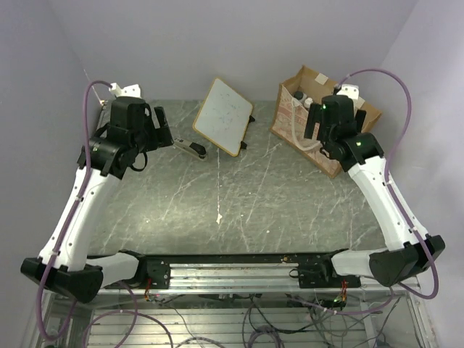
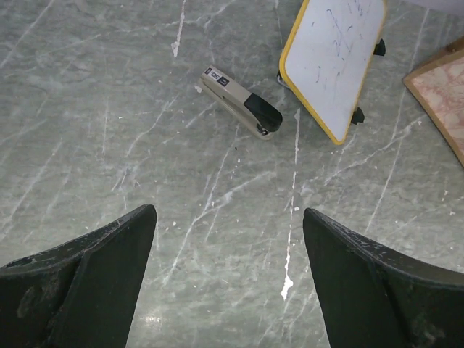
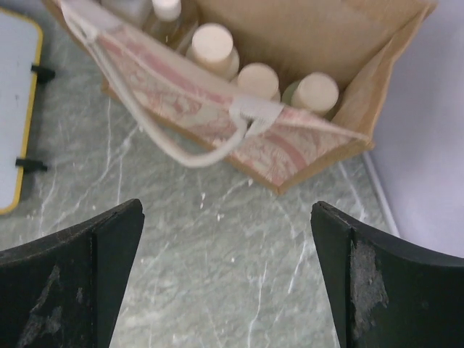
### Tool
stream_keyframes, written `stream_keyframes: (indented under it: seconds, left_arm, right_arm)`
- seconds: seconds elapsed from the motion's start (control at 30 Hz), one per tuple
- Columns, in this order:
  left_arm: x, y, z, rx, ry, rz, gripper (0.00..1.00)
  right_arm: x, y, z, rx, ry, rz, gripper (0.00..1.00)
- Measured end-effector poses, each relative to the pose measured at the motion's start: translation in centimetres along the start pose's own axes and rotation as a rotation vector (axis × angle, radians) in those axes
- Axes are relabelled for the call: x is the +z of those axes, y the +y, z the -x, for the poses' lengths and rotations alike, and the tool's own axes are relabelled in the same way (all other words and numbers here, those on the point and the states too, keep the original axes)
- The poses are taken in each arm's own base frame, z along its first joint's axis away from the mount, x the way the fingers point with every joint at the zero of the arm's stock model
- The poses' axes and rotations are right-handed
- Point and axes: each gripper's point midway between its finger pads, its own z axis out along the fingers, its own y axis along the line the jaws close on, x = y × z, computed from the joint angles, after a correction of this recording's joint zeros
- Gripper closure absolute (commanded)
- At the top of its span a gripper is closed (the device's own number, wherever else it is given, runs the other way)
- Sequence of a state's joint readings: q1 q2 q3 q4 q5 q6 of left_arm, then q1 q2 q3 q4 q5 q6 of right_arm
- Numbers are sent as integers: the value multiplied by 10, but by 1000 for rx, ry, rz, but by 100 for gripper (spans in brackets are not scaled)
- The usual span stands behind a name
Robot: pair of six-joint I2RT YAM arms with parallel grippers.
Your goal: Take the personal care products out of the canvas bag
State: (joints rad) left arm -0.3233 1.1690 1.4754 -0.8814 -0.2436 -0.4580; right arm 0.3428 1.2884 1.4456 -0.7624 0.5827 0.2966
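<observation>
The brown canvas bag stands at the back right, open at the top. The right wrist view looks down into the bag. Three bottles with round cream caps stand in a row behind its near wall. A slim amber bottle with a white cap and part of a white bottle show at the top edge. A cream rope handle hangs over the patterned near wall. My right gripper is open and empty above the table, just short of the bag. My left gripper is open and empty over bare table at the back left.
A black-and-silver stapler lies on the table ahead of the left gripper. A white board with a yellow-wood frame leans at the back middle. The right wall is close beside the bag.
</observation>
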Motion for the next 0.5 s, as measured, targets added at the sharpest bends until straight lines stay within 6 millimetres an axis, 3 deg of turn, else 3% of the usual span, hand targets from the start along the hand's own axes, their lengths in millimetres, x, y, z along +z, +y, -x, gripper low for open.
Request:
stream_keyframes:
  seconds: [0.23,0.5]
  left_arm:
    - [18,-2,2,52,32,23,7]
    - [23,-2,-1,65,47,27,7]
  right_arm:
    - [5,-2,50,-30,-119,-37,0]
    - [28,12,65,-149,-154,25,0]
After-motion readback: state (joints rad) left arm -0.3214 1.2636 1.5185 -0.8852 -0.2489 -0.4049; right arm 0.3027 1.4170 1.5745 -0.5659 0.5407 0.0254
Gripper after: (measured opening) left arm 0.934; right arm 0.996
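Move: The middle tan-capped bottle stands in the canvas bag about 14 cm ahead of the right hand, almost straight on, and some 22 cm below it. The next tan-capped bottle is about 5 cm to the right of it and 2 cm nearer; the dark-capped bottle, at the row's far left end, lies about 24 cm ahead and 9 cm left of the hand. From the left hand the middle bottle is roughly 50 cm right, 16 cm ahead and 23 cm down. Above the canvas bag with its row of bottles, the open right hand first climbs and reaches outward, then levels off and keeps going forward over the near wall, about 6 cm out and 4 cm up in all. Its left side dips by some 10 degrees while the fingers tip up slightly and swing a little left, staying wide open. The left hand eases about 2 cm forward and slightly down, also open. ##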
